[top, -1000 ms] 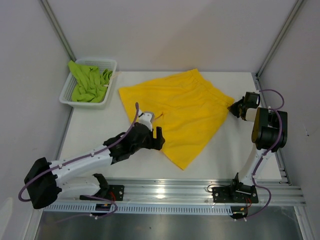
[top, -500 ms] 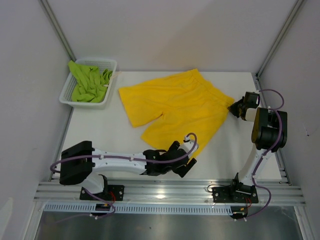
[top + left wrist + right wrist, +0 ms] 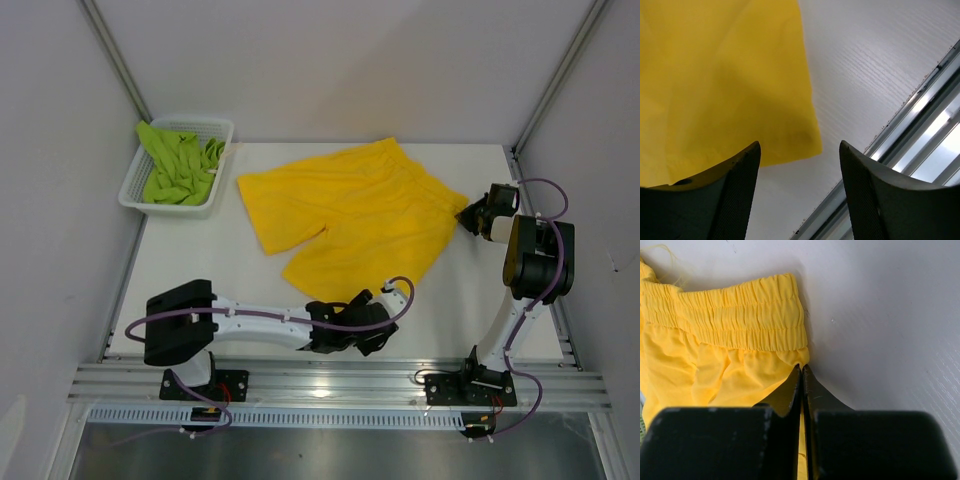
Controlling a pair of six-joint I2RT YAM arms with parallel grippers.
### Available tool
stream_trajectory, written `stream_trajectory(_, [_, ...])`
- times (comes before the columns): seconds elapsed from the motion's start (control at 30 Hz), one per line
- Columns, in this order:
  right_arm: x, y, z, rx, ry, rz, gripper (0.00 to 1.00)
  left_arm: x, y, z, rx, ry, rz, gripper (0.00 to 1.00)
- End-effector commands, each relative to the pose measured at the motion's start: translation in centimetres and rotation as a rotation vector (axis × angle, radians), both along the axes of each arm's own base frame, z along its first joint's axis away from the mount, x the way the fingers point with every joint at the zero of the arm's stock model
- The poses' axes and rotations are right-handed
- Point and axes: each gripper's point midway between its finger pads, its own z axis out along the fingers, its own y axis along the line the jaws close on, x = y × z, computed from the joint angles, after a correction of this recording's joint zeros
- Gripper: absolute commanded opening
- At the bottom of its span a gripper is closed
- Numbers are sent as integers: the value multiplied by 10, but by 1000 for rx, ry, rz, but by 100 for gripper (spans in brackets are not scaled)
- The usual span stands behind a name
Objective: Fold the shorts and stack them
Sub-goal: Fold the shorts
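Note:
The yellow shorts (image 3: 350, 210) lie spread flat on the white table, one leg pointing left, the other toward the near left. My left gripper (image 3: 385, 312) hovers low at the near leg's hem corner, open. In the left wrist view the left gripper (image 3: 800, 145) has bare table between its fingers, and the yellow shorts' hem corner (image 3: 730, 75) lies just ahead of its tips. My right gripper (image 3: 468, 215) is at the shorts' right waist corner. In the right wrist view the right gripper (image 3: 801, 367) is shut on yellow shorts fabric (image 3: 740, 325) just under the elastic waistband. The lime green shorts (image 3: 178, 165) sit crumpled in the basket.
A white mesh basket (image 3: 172, 208) stands at the table's back left corner. An aluminium rail (image 3: 350, 378) runs along the near edge, close behind my left gripper, and shows again as the rail (image 3: 925, 120) in the left wrist view. Frame posts rise at the back corners.
My left arm swung from the shorts' crotch area to the near hem corner and its jaws narrowed somewhat. The yellow shorts lie as before, both legs showing. The right arm has stayed put.

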Motion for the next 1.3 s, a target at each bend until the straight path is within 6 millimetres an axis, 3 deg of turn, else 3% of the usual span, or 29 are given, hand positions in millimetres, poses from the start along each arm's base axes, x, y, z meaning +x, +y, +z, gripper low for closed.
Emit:
stream_trajectory(0.0, [-4, -4, 2, -29, 29, -11, 0, -7, -16, 6, -3, -1, -58, 66])
stream_trajectory(0.23, [-4, -3, 2, -27, 32, -9, 0, -12, -21, -17, 35, 43, -67, 62])
stream_trajectory(0.33, [-4, -3, 1, -27, 33, -9, 0, -6, -17, -32, 86, 45, -30, 53])
stream_trajectory(0.53, [-10, -4, 3, -35, 66, -18, 0, 6, -9, -43, 97, 79, 40, 24])
stream_trajectory(0.57, [-8, -9, 7, -51, 72, -32, 0, 5, -12, -42, 87, 82, 32, 12])
stream_trajectory(0.6, [-21, -10, 1, -65, 145, -36, 0, 5, -12, -40, 82, 83, 31, 3])
stream_trajectory(0.63, [-23, -14, 9, -91, 150, -50, 0, 2, -12, -40, 78, 99, 23, 0])
stream_trajectory(0.73, [-31, -28, 25, -167, 195, -91, 0, -8, -17, -26, 31, 132, -8, 0])
stream_trajectory(0.9, [-39, -25, 41, -209, 215, -64, 0, -46, -29, 14, -104, 232, -113, 0])
stream_trajectory(1.0, [-39, -14, 35, -196, 230, -2, 13, -63, -27, 45, -191, 285, -137, 0])
stream_trajectory(1.07, [-36, -3, 31, -154, 214, 48, 27, -64, -21, 64, -233, 287, -120, 0])
stream_trajectory(1.13, [-35, 1, 29, -135, 208, 71, 37, -59, -9, 68, -213, 283, -76, 0])
stream_trajectory(1.2, [-36, 1, 29, -136, 208, 71, 38, -52, -2, 77, -231, 285, -38, 0])
stream_trajectory(1.27, [-38, -1, 27, -138, 215, 67, 38, -46, 7, 72, -226, 301, -2, 0])
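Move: Just under the left fingertips, about 5 cm down and 1 cm right, lies the near leg's corner. From the left hand that leg's other hem corner is about 15 cm ahead and 23 cm left, and the notch between the legs some 28 cm ahead and 12 cm left. Already pinched in the right hand is the waistband corner; from this hand the waistband's far end is roughly 22 cm ahead and 16 cm left. Sinking about 4 cm onto the near leg's corner, the left hand shuts on it and pinches it, then draws it back towards the base and lifts it some 12 cm, tilting about 20 degrees. As that lift starts, the right hand drags the pinched waistband corner back about 4 cm, rises about 2 cm, tips further down and opens partway, letting it go. ##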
